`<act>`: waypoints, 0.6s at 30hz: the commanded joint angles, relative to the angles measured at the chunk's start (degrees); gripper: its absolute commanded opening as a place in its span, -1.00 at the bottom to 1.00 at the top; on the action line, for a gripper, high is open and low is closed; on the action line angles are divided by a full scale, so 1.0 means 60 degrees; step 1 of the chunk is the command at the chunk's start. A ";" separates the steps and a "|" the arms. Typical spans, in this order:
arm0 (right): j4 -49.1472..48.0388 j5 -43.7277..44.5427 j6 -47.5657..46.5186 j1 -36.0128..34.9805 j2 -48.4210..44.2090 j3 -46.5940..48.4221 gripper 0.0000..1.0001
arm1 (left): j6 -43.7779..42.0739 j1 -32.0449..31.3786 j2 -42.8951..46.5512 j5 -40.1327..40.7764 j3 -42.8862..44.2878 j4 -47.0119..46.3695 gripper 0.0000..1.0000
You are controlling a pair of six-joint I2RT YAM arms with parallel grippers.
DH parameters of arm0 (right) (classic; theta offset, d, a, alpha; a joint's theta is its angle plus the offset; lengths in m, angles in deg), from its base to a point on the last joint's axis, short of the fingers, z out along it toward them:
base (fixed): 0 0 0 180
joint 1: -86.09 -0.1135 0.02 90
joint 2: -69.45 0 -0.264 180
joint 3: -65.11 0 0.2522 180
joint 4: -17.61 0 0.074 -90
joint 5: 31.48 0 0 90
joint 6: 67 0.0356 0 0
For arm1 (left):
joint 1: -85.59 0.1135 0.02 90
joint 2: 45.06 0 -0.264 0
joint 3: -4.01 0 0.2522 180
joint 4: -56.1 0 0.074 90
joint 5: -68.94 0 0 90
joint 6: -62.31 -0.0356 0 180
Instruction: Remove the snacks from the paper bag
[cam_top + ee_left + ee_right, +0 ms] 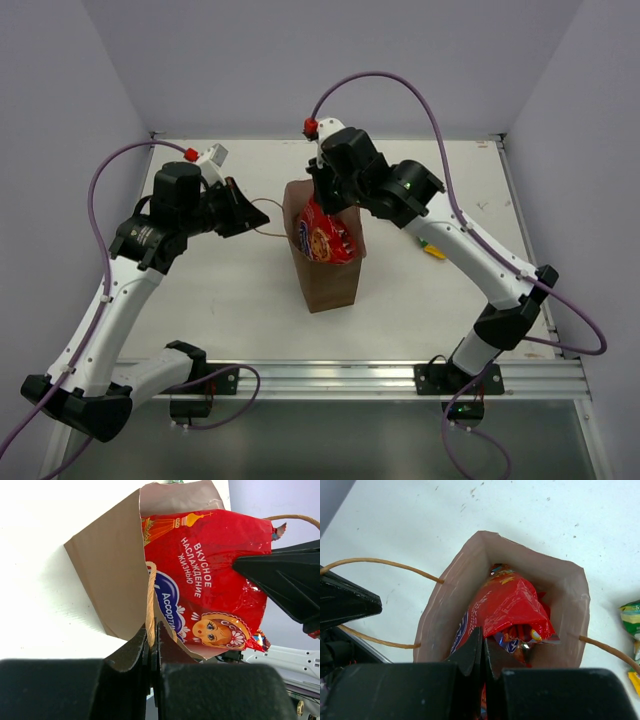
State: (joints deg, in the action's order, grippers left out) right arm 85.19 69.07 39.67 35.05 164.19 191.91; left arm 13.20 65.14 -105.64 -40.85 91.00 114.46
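The brown paper bag (326, 275) stands upright mid-table, and a red crinkly snack bag (323, 238) sticks out of its mouth. My left gripper (152, 640) is shut on the bag's thin loop handle (150, 600), left of the bag. Over the bag's mouth, my right gripper (483, 640) is shut on the upper edge of the red snack bag (512, 605). More small snacks (517, 642) lie deeper inside, mostly hidden. A green-yellow packet (432, 248) lies on the table to the right of the bag.
The paper bag's other handle (610, 650) hangs out to the right. A small yellow packet (635, 682) lies beside the green-yellow one (631, 617). The white table (240, 320) is walled at the back and both sides, with a metal rail along the near edge.
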 commanded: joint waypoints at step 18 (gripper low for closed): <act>-0.2611 0.1888 -0.1502 0.0085 -0.2342 0.3983 -1.00 | -0.0149 -0.0020 0.0091 0.0120 0.0114 -0.0094 -0.97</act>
State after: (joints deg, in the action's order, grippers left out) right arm 84.12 75.34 34.84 35.16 155.45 212.02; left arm 13.18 65.17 -105.84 -40.76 91.00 114.50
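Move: The red pack already hangs from the right fingers, its middle about 10 cm below them and still partly in the paper bag, whose middle is some 20 cm below that hand, level fore and aft, 2 cm to the right. From the right hand, the green pack on the table is about 19 cm ahead, 28 to the right and 31 below; the yellow pack is 13 ahead, 33 right. The left hand has the green pack roughly 23 cm ahead, 45 right and 29 below; the bag is 3 ahead, 17 right. The right hand keeps its pinch on the top end of the red pack and draws it up out of the bag's mouth, slowly at first and then fast, rising about 20 cm while swinging some 7 cm to the right, with the fingers tipping up by about 30 degrees towards level. The left hand stays in place, shut on the bag's handle. ##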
